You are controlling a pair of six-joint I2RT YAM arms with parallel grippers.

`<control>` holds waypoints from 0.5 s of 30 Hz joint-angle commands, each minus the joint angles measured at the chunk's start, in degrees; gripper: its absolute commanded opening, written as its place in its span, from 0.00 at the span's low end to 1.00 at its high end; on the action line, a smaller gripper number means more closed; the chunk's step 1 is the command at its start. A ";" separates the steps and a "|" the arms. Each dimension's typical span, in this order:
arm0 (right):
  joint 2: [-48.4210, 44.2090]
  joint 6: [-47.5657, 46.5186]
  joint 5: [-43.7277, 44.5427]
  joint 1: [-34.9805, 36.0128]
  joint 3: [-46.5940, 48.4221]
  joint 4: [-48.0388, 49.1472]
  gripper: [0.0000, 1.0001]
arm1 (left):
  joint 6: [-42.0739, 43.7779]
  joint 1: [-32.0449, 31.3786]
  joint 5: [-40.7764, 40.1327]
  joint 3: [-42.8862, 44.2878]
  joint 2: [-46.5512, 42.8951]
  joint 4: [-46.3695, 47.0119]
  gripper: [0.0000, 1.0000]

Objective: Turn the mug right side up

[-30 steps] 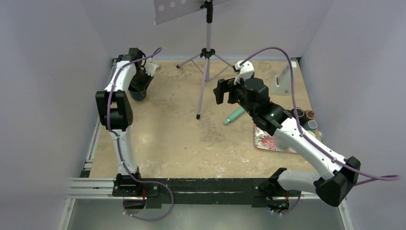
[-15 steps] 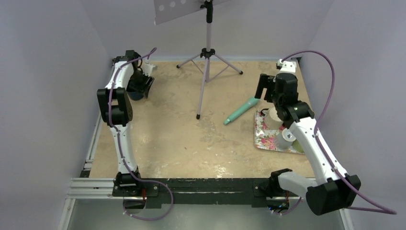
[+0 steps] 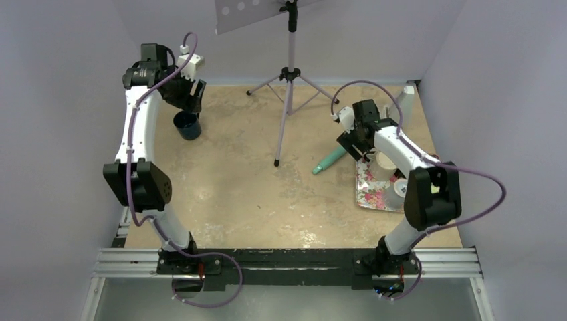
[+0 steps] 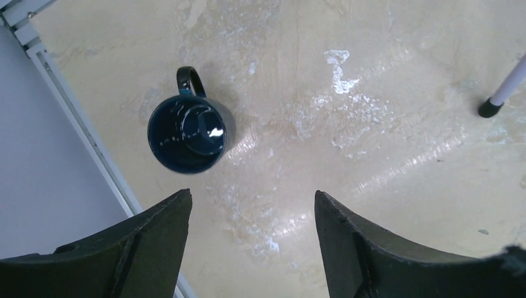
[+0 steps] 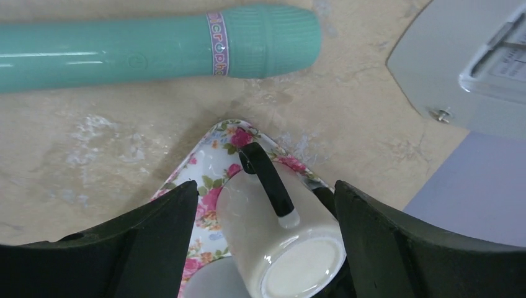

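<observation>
A dark blue mug (image 3: 188,125) stands right side up on the table at the far left, mouth up (image 4: 188,133), handle pointing away. My left gripper (image 3: 190,100) hangs above and just beside it, open (image 4: 251,195), nothing between its fingers. A cream mug (image 3: 384,164) with a black handle sits bottom up and tilted (image 5: 279,230) on the floral tray (image 3: 374,197). My right gripper (image 5: 267,186) is open with its fingers near the handle of the cream mug, not yet around the mug.
A teal microphone (image 3: 331,160) lies just left of the tray. A music stand's tripod (image 3: 289,73) stands mid-table at the back. A grey cup (image 3: 401,190) shares the tray; small jars (image 3: 428,164) sit beside it. A grey-white block (image 3: 399,110) is at the far right.
My left gripper opened, let go of the blue mug and rose above it. My right arm swung right and came down near the cream mug on the tray.
</observation>
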 commanded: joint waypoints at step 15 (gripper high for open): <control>16.29 -11.51 1.66 -4.07 9.63 -8.76 0.42 | 1.40 0.20 -2.75 -18.27 -15.99 -0.47 0.76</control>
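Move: The upturned white mug on the tray has its middle about 8 cm right of the right hand, 3 cm back and 6 cm below. From that hand the teal microphone lies some 5 cm left and 2 cm ahead, the metronome 15 cm right and 16 cm ahead, and a pale cup 13 cm right and 12 cm back. The white mug is roughly 62 cm right of the left hand and 11 cm back; the standing blue mug is 6 cm left of it, 2 cm ahead, 19 cm down. Lower the right gripper about 6 cm while easing it some 4 cm right onto the white mug's black handle, tipping the fingers nearly 20 degrees steeper. Once they straddle the handle, start closing to about half open. Meanwhile draw the open, empty left gripper back about 8 cm from over the blue mug's side, rising slightly, then sinking. ##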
